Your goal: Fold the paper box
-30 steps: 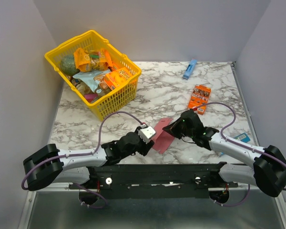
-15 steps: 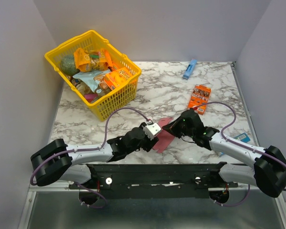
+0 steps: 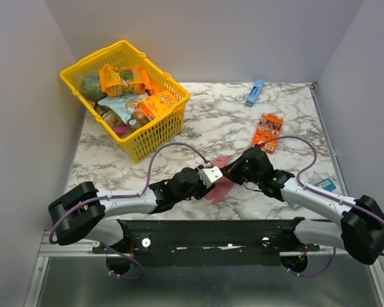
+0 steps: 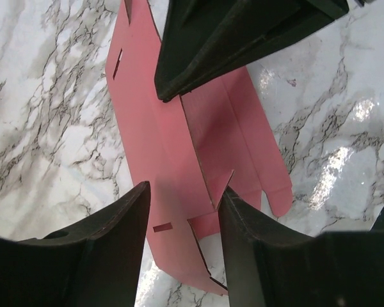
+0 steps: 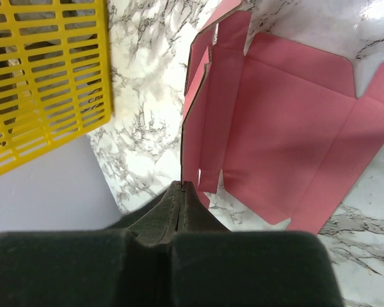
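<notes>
The paper box (image 3: 219, 190) is a pink flat cut-out sheet lying on the marble between my two arms, with one long side flap raised. My right gripper (image 3: 233, 171) is shut on the edge of that raised flap (image 5: 193, 115), and its fingertips (image 5: 181, 185) pinch the thin card. The rest of the sheet (image 5: 288, 141) spreads flat to the right in that view. My left gripper (image 4: 184, 192) is open, low over the near end of the sheet (image 4: 173, 147). A small upright tab stands close to its right finger (image 4: 243, 230). The right gripper's fingers (image 4: 224, 45) reach in from the top.
A yellow basket (image 3: 125, 96) full of snack packs stands at the back left. An orange printed box (image 3: 267, 132) lies right of centre and a slim blue box (image 3: 255, 93) at the back. A blue-edged item (image 3: 324, 185) lies beside the right arm.
My left arm has reached right and forward until its gripper is over the pink sheet's near end. Its jaws have narrowed a little. The right gripper has kept still, shut on the flap.
</notes>
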Controlling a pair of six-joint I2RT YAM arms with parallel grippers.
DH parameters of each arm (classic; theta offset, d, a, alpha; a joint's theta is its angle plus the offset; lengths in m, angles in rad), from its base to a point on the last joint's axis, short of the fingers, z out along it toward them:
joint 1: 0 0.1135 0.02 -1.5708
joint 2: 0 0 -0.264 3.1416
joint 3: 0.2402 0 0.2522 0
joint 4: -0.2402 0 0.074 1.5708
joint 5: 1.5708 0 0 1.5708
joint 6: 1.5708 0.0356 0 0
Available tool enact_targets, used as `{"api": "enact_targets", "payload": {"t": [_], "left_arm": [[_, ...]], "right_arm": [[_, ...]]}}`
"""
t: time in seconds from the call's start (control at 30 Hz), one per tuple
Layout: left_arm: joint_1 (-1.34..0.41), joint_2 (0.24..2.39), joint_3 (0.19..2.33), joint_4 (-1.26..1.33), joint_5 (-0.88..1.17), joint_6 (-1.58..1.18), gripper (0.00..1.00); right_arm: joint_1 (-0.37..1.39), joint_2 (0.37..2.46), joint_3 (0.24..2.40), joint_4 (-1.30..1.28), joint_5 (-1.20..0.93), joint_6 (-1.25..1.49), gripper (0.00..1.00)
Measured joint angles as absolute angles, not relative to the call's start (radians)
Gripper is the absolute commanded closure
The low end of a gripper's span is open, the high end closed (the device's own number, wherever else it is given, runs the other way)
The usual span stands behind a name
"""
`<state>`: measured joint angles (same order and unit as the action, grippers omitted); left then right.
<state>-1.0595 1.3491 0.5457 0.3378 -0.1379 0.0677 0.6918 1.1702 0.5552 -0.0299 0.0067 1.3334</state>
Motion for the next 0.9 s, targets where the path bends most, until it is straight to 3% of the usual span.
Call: {"api": "enact_targets", "payload": {"t": [0.3, 0.5, 0.6, 0.7, 0.73, 0.83, 0.9], "left_arm": [[-1.060, 1.358, 0.545, 0.362, -0.109, 0.114, 0.59], [-1.060, 1.358, 0.536, 0.388, -0.099, 0.143, 0.74], [-1.059, 1.358, 0.533, 0.400, -0.101, 0.150, 0.86], [-1.055, 1.358, 0.530, 0.414, -0.109, 0.149, 0.91], [-1.053, 1.358, 0.530, 0.423, -0.113, 0.149, 0.92], [-1.043, 1.358, 0.530, 0.441, -0.121, 0.130, 0.98], [-1.029, 1.357, 0.530, 0.440, -0.120, 0.110, 1.00]], "right_arm": [[0.691, 1.170, 0.555, -0.028, 0.014, 1.334, 1.00], [0.691, 1.171, 0.555, -0.030, 0.017, 1.334, 0.94], [0.691, 1.170, 0.555, -0.031, 0.023, 1.332, 0.81], [0.692, 1.156, 0.555, -0.033, 0.023, 1.317, 0.56], [0.693, 1.142, 0.554, -0.039, 0.024, 1.306, 0.44], [0.697, 1.074, 0.542, -0.052, 0.029, 1.273, 0.34], [0.699, 1.005, 0.514, -0.054, 0.041, 1.245, 0.33]]}}
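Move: The paper box's standing wall has its top rim, at the end near the left hand, between that hand's open fingers, about 1 cm back and 1 cm right of their midpoint, level with it. The right fingers pinch the same rim about 3 cm ahead, 3 cm right and 1 cm up from there. The box floor lies roughly 3 cm back, 5 cm right and 8 cm below the left hand. From the right hand, the left's pinch spot is about 4 cm back, 4 cm left, 1 cm down; the orange box is some 15 cm right, 14 cm ahead, 8 cm down. The wall's rim is passed from the right hand to the left: the left fingers close on it almost in place and pinch it, then ease forward and up by about 1 cm each while still shutting. The right hand first keeps its pinch, then opens wide, lets go of the rim and rises some 2.5 cm, drifting slightly right. ##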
